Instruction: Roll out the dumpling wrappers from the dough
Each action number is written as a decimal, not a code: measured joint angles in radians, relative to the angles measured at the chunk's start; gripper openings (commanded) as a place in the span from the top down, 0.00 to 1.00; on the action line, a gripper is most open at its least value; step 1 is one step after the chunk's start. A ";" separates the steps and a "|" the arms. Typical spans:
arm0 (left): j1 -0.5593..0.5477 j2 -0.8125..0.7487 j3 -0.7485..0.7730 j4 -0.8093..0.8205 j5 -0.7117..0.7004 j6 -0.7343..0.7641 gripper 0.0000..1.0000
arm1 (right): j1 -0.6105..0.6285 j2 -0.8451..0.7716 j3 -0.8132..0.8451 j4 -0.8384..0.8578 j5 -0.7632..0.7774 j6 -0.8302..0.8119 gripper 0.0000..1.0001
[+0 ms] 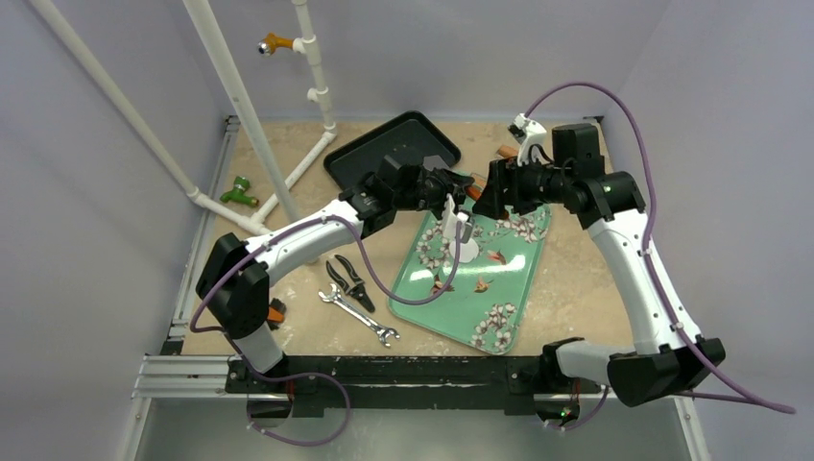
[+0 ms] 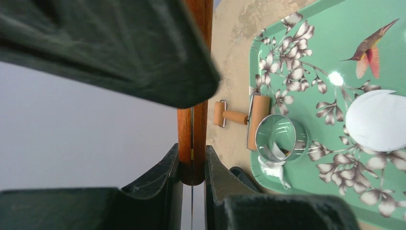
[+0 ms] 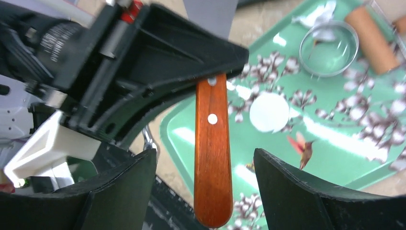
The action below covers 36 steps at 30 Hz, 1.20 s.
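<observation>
One dumpling wrapper (image 2: 376, 120), a thin white disc, lies on the green flowered tray (image 1: 509, 288). It also shows in the right wrist view (image 3: 269, 111) and in the top view (image 1: 466, 252). The metal ring cutter (image 2: 281, 138) stands on the tray near a dough scrap (image 2: 275, 170). A wooden roller (image 2: 258, 120) lies at the tray's edge. My left gripper (image 2: 193, 158) is shut on the red-brown wooden handle (image 2: 191, 139) of a bladed tool, held above the tray. My right gripper (image 3: 205, 155) is open, its fingers on either side of the handle's end (image 3: 213, 191) without touching it.
A black tray (image 1: 384, 149) sits at the back. Pliers (image 1: 350, 281) and a wrench (image 1: 360, 315) lie left of the green tray. A green tap (image 1: 238, 192) and white pipes (image 1: 240, 106) stand at the back left.
</observation>
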State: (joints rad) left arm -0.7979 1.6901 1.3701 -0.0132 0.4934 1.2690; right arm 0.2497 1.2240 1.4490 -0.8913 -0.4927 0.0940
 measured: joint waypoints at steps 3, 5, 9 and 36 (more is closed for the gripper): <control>0.001 0.000 0.000 0.010 0.000 0.038 1.00 | 0.002 0.029 0.011 -0.074 0.000 -0.005 0.26; 0.002 0.000 -0.005 0.017 0.000 0.061 1.00 | 0.010 0.048 0.022 -0.111 0.005 -0.010 0.29; 0.003 0.000 -0.013 0.019 0.002 0.097 1.00 | 0.038 0.072 0.039 -0.143 0.018 -0.015 0.43; 0.002 -0.021 -0.089 0.158 -0.010 0.013 0.00 | 0.057 0.078 -0.021 -0.086 0.139 -0.002 1.00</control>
State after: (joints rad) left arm -0.7956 1.6688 1.2808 0.1448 0.4835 1.2816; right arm 0.3069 1.3022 1.4277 -0.9771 -0.3534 0.0921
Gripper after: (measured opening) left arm 0.976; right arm 0.281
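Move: The scraper's handle, its blade end still pinched in the left fingers, lies about 4 cm below the open right hand, roughly 1 cm back and 1 cm to its left. On the tray, some 25 cm below the right hand, the white dough round is about 3 cm back and 5 cm left, and the ring cutter about 9 cm ahead and 3 cm left. From the left hand the handle's middle is about 4 cm back and 4 cm right, about level. Right hand sinks about 5 cm to the scraper's handle and pinches it, then the left fingers open wide. ##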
